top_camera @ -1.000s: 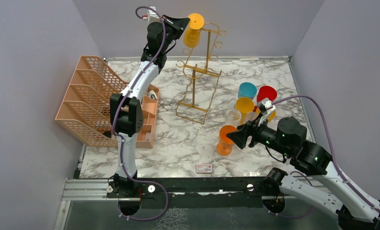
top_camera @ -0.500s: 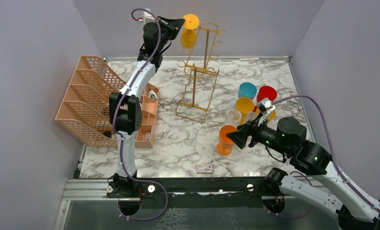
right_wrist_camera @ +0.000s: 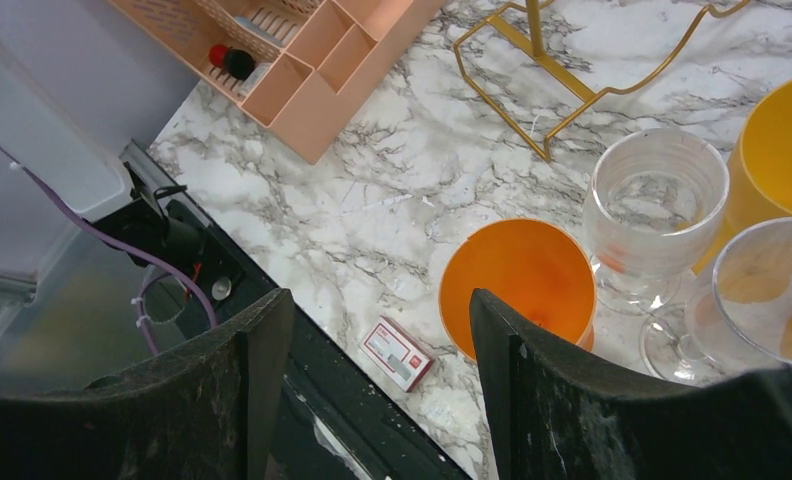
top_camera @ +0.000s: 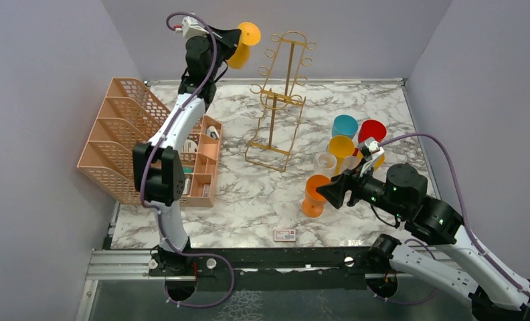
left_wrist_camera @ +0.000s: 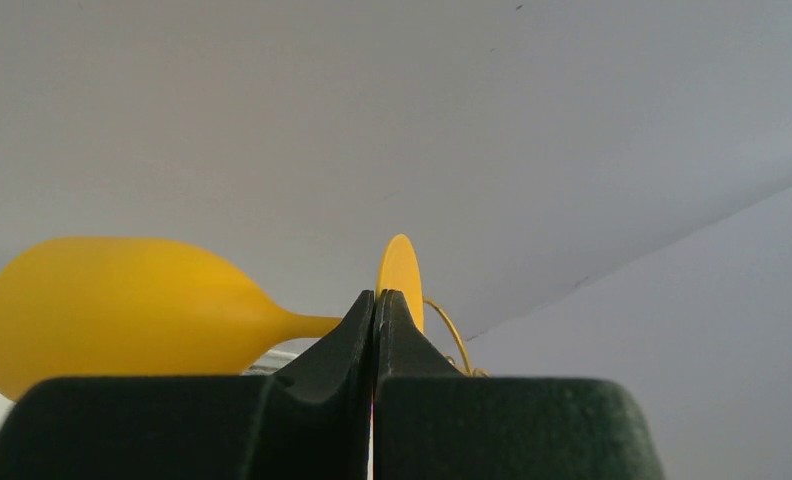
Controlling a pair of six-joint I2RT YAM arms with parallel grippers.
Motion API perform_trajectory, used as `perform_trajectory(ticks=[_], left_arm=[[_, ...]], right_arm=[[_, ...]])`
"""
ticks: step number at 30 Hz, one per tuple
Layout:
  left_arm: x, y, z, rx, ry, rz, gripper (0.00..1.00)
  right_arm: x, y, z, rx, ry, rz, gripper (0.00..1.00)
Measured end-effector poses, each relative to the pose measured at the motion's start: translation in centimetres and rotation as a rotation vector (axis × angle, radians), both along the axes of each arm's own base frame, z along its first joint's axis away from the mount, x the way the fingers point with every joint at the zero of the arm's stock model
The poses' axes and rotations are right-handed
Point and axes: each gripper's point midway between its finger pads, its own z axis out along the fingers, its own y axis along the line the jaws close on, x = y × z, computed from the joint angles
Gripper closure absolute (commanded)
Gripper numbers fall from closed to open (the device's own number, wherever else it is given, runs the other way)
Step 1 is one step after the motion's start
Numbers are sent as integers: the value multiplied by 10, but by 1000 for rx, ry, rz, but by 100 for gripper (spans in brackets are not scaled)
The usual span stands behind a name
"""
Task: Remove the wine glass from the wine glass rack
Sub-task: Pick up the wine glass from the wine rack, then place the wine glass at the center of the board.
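Note:
A yellow wine glass (top_camera: 241, 45) hangs in the air at the back, left of the gold wine glass rack (top_camera: 280, 100) and apart from its hooks. My left gripper (top_camera: 230, 39) is shut on the glass at its stem. In the left wrist view the bowl of the wine glass (left_wrist_camera: 102, 300) lies to the left, its foot shows edge-on above the closed fingers (left_wrist_camera: 392, 330), and a curl of the rack (left_wrist_camera: 452, 335) shows behind. My right gripper (top_camera: 326, 192) is open and empty, high above the table near an orange glass (top_camera: 314, 194). In the right wrist view the right gripper (right_wrist_camera: 377, 310) hangs over the marble.
A peach mesh organiser (top_camera: 125, 140) stands at the left. A cluster of glasses stands at the right: blue (top_camera: 345, 125), red (top_camera: 373, 130), yellow (top_camera: 341, 146) and clear (top_camera: 325, 162). A small red and white box (top_camera: 284, 234) lies near the front edge. Grey walls close in three sides.
My left gripper has swung left and slightly up with the yellow wine glass, carrying it off the rack's top hook. The right arm has not moved.

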Motion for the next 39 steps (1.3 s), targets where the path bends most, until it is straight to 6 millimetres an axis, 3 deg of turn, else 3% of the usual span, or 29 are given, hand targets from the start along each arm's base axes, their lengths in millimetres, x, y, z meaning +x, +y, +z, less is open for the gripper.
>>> perform_trajectory(ticks=[7, 11, 19, 25, 28, 34, 39], left_arm=[[-83, 37, 56, 99, -148, 95, 100], [-143, 51, 64, 138, -211, 104, 100], [-237, 50, 16, 229, -230, -17, 100], [-313, 47, 3, 241, -328, -122, 100], [-347, 41, -13, 233, -364, -201, 100], [-386, 17, -54, 219, -326, -421, 100], [-418, 0, -66, 210, -309, -613, 100]], right_arm=[[-4, 3, 1, 14, 8, 22, 32], [-7, 6, 5, 37, 13, 39, 32], [-16, 11, 10, 131, 8, 74, 32], [-23, 16, 10, 211, 22, 101, 32], [-28, 21, 9, 252, 38, 124, 32], [-36, 33, 16, 314, 76, 188, 34], [-38, 46, 17, 331, 114, 238, 37]])
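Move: The left hand already holds the yellow wine glass near its foot, bowl hanging down. The open right gripper it goes to lies about 45 cm back, 25 cm to the right and some 13 cm lower. The emptied rack's middle is roughly 8 cm back, 14 cm to the right and 20 cm below; the peach organizer about 22 cm back, 23 cm left, 34 cm below. From the right hand the glass is about 45 cm ahead, 26 cm left and 5 cm up. Back towards its base, fast, the left hand carries the yellow wine glass some 40 cm away from the rack towards the right gripper, rising slightly at first and then sinking to end lower than it began. Fingers keep their pinch on the stem by the foot, while the wrist tips up and swings clockwise about 35 degrees. The right hand, still open, eases about 5 cm left and a little back, rolling its left side up. ##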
